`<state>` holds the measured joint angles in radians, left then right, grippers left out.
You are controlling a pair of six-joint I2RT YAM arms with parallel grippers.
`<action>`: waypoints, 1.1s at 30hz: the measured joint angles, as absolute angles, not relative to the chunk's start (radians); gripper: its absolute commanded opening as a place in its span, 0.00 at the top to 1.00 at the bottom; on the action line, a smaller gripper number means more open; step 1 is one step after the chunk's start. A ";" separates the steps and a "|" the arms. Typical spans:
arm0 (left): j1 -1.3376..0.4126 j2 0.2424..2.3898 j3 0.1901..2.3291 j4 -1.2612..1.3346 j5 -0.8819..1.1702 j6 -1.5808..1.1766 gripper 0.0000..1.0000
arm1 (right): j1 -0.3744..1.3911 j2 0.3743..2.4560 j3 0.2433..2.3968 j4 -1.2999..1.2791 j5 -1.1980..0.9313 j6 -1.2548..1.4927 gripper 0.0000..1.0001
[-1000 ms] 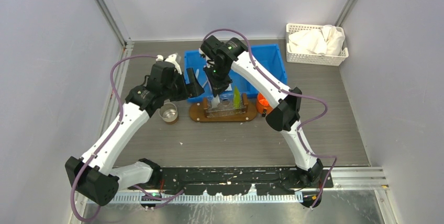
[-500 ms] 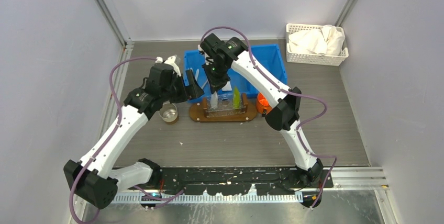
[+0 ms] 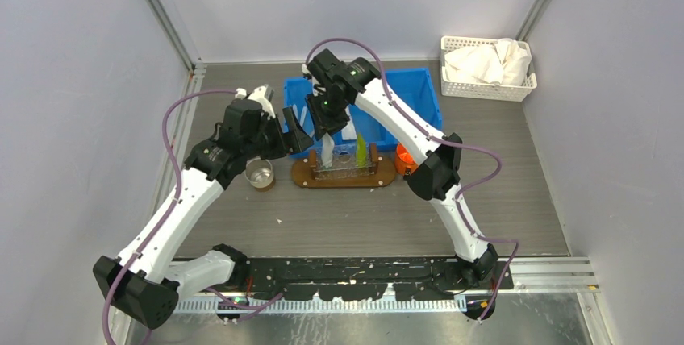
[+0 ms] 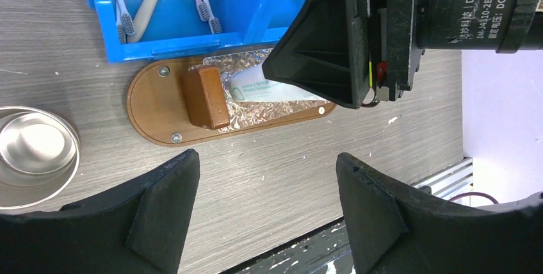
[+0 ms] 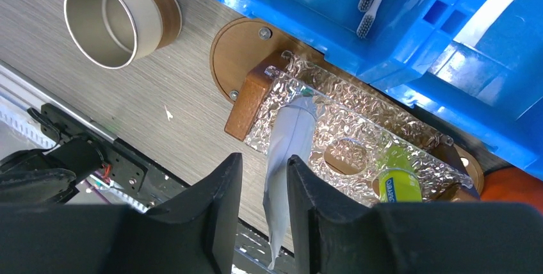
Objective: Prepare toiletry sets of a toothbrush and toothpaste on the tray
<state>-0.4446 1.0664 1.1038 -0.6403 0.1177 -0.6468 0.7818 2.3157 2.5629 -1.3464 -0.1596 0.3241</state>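
A white toothpaste tube stands cap-down in a clear crinkled rack on the dark-brown oval tray. A yellow-green tube stands in the same rack further right. My right gripper is open just above, with the white tube's flat end between its fingers, leaning on one finger with a gap to the other. Several toothbrushes lie in the blue bin. My left gripper hangs open with nothing in it, left of the tray.
A steel cup stands just left of the tray. An orange object sits at the tray's right end. A white lattice basket with cloths is at the back right. The blue bin lies directly behind the tray.
My right gripper has opened its jaws and shifted a little toward the bin, leaving the white tube standing in the rack. The left arm drifted slightly left.
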 measured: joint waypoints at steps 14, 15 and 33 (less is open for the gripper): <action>-0.445 1.059 1.104 -0.646 0.110 -0.647 0.22 | 0.789 2.212 2.441 -1.284 -0.167 0.324 0.61; -0.445 1.059 1.104 -0.647 0.107 -0.647 0.22 | 0.790 2.197 2.440 -1.279 -0.167 0.324 0.61; -0.454 1.782 1.990 -0.799 0.167 -0.526 0.61 | 0.706 1.470 1.866 -0.970 0.222 0.332 0.39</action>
<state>-0.4541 1.7824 1.9900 -0.7994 0.1673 -0.5259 0.7063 1.4704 1.8660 -0.9695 0.2222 0.3321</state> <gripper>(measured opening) 0.547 0.613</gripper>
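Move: The white toothpaste tube stands in the rack right under the right hand, its middle about 7 cm down. The green tube is some 9 cm right of it and level, the orange mug 21 cm right and level. From the left hand, the toothbrushes in the tray lie about 17 cm ahead, 4 cm right and 19 cm below; the orange-capped toothpaste is 18 cm ahead and 11 cm right, the metal cup 12 cm left and 1 cm ahead. Up and to the right, after a 1 cm dip, the right hand comes clear of the white tube's upper end and swings away about 15 cm right and 17 cm up, its fingers opening further and tilting forward some 35 degrees. Late on, the left hand, empty, darts forward about 15 cm, also right and up, out over the tray, its fingers partly closing. ##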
